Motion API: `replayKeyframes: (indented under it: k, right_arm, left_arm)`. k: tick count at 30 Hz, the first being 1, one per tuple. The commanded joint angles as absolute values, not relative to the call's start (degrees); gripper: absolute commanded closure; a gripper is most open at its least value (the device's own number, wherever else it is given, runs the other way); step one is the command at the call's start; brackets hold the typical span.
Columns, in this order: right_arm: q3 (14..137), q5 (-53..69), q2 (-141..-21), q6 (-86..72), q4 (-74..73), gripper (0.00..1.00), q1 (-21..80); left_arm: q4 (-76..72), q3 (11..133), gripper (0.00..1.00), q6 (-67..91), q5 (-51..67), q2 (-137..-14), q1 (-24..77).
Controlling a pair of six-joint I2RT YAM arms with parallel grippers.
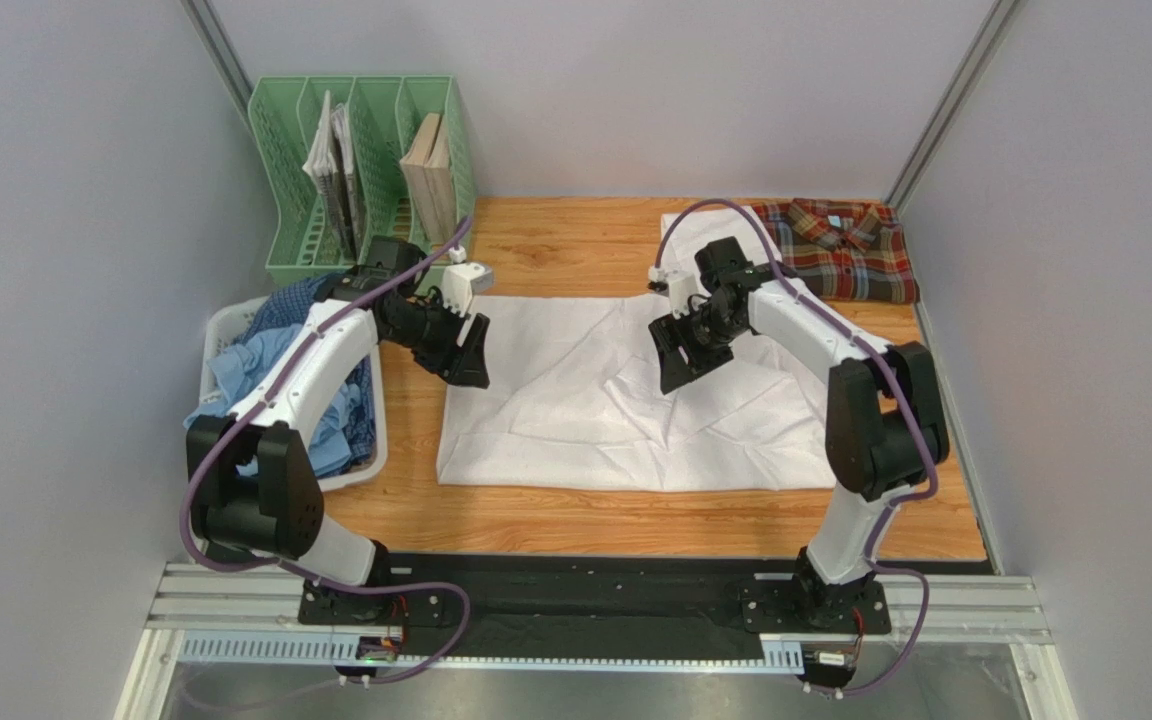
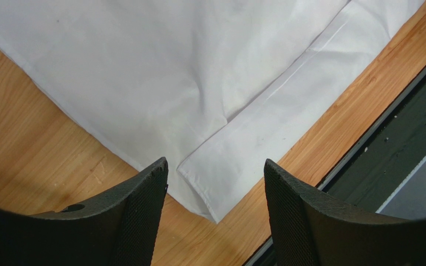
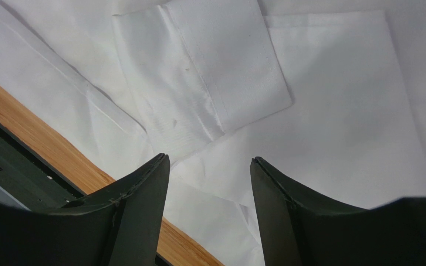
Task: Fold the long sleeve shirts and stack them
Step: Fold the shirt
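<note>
A plain white long sleeve shirt (image 1: 582, 420) lies spread flat in the middle of the wooden table. My left gripper (image 1: 467, 360) hovers open over the shirt's left edge. In the left wrist view a folded corner of the white cloth (image 2: 237, 149) lies below the empty gap of the left gripper (image 2: 215, 169). My right gripper (image 1: 677, 365) hangs open above the shirt's right half. Its wrist view shows a sleeve cuff (image 3: 209, 77) lying flat on the shirt, ahead of the open right gripper (image 3: 209, 163). A folded plaid shirt (image 1: 838, 248) rests at the back right.
A white basket (image 1: 229, 323) at the left table edge holds crumpled blue shirts (image 1: 259, 383). A green file rack (image 1: 357, 150) with books stands at the back left. Grey walls close in both sides. The black rail (image 2: 398, 127) runs along the near edge.
</note>
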State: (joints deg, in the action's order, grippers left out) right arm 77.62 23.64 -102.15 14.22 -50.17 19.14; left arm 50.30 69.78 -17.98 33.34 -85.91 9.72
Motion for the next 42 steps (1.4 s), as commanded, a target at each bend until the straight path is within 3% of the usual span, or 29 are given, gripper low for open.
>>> replayKeyframes:
  k: [1, 11, 14, 20, 21, 23, 33, 38, 42]
  right_arm:
    - [78.2, 23.6, -105.3, 7.7, -47.4, 0.36, 19.2]
    - [78.6, 26.4, -113.4, 4.0, -45.4, 0.35, 19.2]
    - [78.7, 28.4, -114.1, 3.3, -45.3, 0.39, 19.2]
    - [76.1, 35.2, -108.0, 0.7, -41.8, 0.73, 19.2]
    - [75.9, 36.0, -107.1, 0.4, -40.5, 0.86, 19.2]
    - [75.2, 36.9, -104.5, -0.1, -39.3, 1.0, 19.2]
    - [71.5, 42.0, -98.8, -4.0, -32.3, 1.0, 25.6]
    - [68.6, 36.7, -98.1, -1.5, -31.6, 1.0, 31.8]
    - [68.2, 30.9, -98.5, -1.1, -29.5, 1.0, 35.3]
  left_arm:
    - [48.0, 69.3, 0.3, -16.6, 33.1, -82.4, 9.6]
    - [47.3, 68.5, 0.3, -16.0, 30.1, -80.5, 9.6]
    - [47.1, 68.5, 0.3, -15.7, 29.8, -80.6, 9.6]
    - [46.8, 68.5, 0.29, -15.4, 30.0, -80.4, 9.6]
    - [46.8, 68.4, 0.29, -15.4, 29.9, -80.3, 9.6]
    - [46.4, 68.0, 0.29, -14.9, 29.8, -80.2, 9.6]
    - [41.3, 61.6, 0.29, -4.6, 39.7, -79.5, 8.3]
    - [36.4, 55.9, 0.01, 9.1, 43.0, -79.7, 8.2]
    - [29.7, 54.1, 0.01, 23.9, 43.9, -81.6, 8.2]
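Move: The free edge of the folded-in right sleeve lies nearly under the right hand, about 6 cm below it, some 2 cm left and 1 cm back. The sleeve's outer left corner is about 11 cm left of this hand and 1 cm ahead; the shirt's near hem is roughly 13 cm straight back. From the left hand, that same sleeve edge lies some 28 cm right and 1 cm back, 12 cm lower. The sleeve's free edge is pinched by the right hand, which drops about 5 cm with open fingers, tipping them slightly back, shuts them on the cloth, lifts it some 7 cm, then sweeps left and back over the shirt, sinking slightly. Late on, the empty left hand opens wide and moves back, down and a little right, swinging its fingers towards the oncoming sleeve. ##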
